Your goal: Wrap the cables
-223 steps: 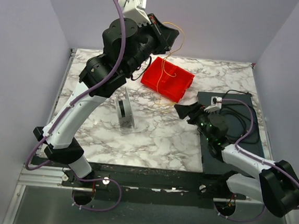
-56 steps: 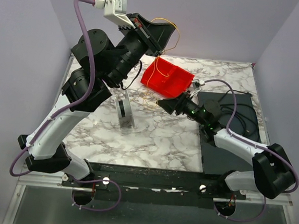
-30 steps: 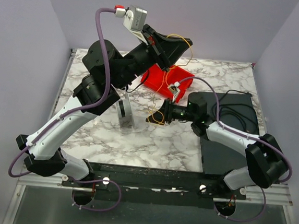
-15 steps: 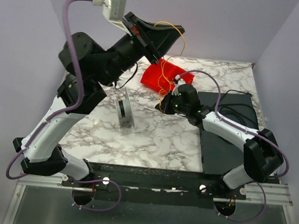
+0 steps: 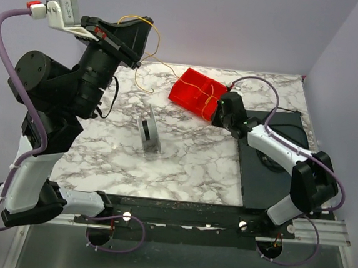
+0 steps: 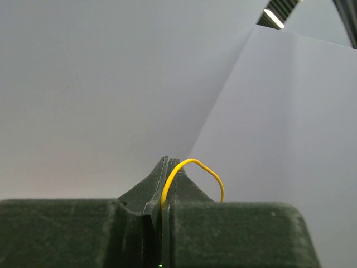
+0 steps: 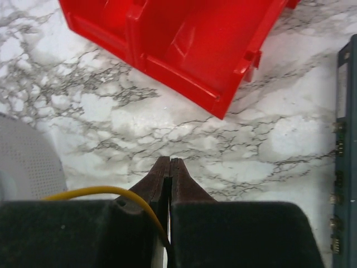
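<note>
The cable is one very thin yellow wire. My left gripper is raised high at the back left and is shut on the wire. In the left wrist view the wire arches out from between the closed fingertips of that gripper. From there the wire hangs down and runs right, over the red bin. My right gripper sits low beside the bin's right end. It is shut, and the wire enters between its jaws near their base, behind the closed tips of the gripper.
A grey upright stand with a black reel is on the marble table at centre-left. A black mat with a thicker black cord lies at the right. The red bin is just ahead of the right fingers.
The left arm swung up and to the left, carrying the wire with it. The right gripper closed on the wire and drew back from mid-table to the red bin's right end.
</note>
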Controlling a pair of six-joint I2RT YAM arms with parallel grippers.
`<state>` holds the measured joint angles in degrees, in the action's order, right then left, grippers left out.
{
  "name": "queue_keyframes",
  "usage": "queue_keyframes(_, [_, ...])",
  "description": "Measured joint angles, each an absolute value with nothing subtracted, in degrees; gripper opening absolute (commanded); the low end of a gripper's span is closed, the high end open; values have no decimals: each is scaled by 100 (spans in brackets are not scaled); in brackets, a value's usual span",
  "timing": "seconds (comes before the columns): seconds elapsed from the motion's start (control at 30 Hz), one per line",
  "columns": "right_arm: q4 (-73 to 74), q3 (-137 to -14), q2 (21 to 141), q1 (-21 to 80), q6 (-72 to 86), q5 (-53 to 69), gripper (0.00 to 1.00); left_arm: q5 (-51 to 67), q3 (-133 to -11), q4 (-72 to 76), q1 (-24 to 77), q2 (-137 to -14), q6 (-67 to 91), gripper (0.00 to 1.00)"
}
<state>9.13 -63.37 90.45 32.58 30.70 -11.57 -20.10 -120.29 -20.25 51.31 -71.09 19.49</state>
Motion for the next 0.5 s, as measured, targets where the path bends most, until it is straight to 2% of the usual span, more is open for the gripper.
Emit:
queue_keyframes(0.13, [956, -6337, 9045, 3052, 2985, -1332, 19, -2429, -11985, -2233, 4939, -7011, 1872, 0])
queue_keyframes(0.33, [985, -6392, 9100, 2799, 3009, -1549, 41, -2499, -11955, -2451, 4716, -6921, 1911, 0])
queue_keyframes(0.5, [1013, -6534, 9247, 2519, 3055, -1664, 49, -2506, -12060, -2679, 4528, -6908, 1951, 0])
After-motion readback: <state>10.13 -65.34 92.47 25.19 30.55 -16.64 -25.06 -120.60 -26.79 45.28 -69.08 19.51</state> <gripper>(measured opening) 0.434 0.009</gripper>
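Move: The red bin's middle lies some 18 cm ahead of the right hand, 6 cm to its left and about 11 cm below. The reel stands about 26 cm to that hand's left and 5 cm back, a little lower, and the dark board's middle is about 29 cm to its right, 7 cm back and 13 cm below. From the high left hand, the same bin is about 36 cm ahead, 17 cm to the right and well over 60 cm down. The right hand's fingers, shut with the yellow cable at them at first, spread to a little under half open while the hand goes about 6 cm right and nearly 4 cm forward at one height, towards the dark board, turning some 10 degrees clockwise. High up, the left hand keeps its pinch on the cable and draws it about 5 cm left, sinking a little and edging forward, with a turn of roughly 10 degrees counter-clockwise. ##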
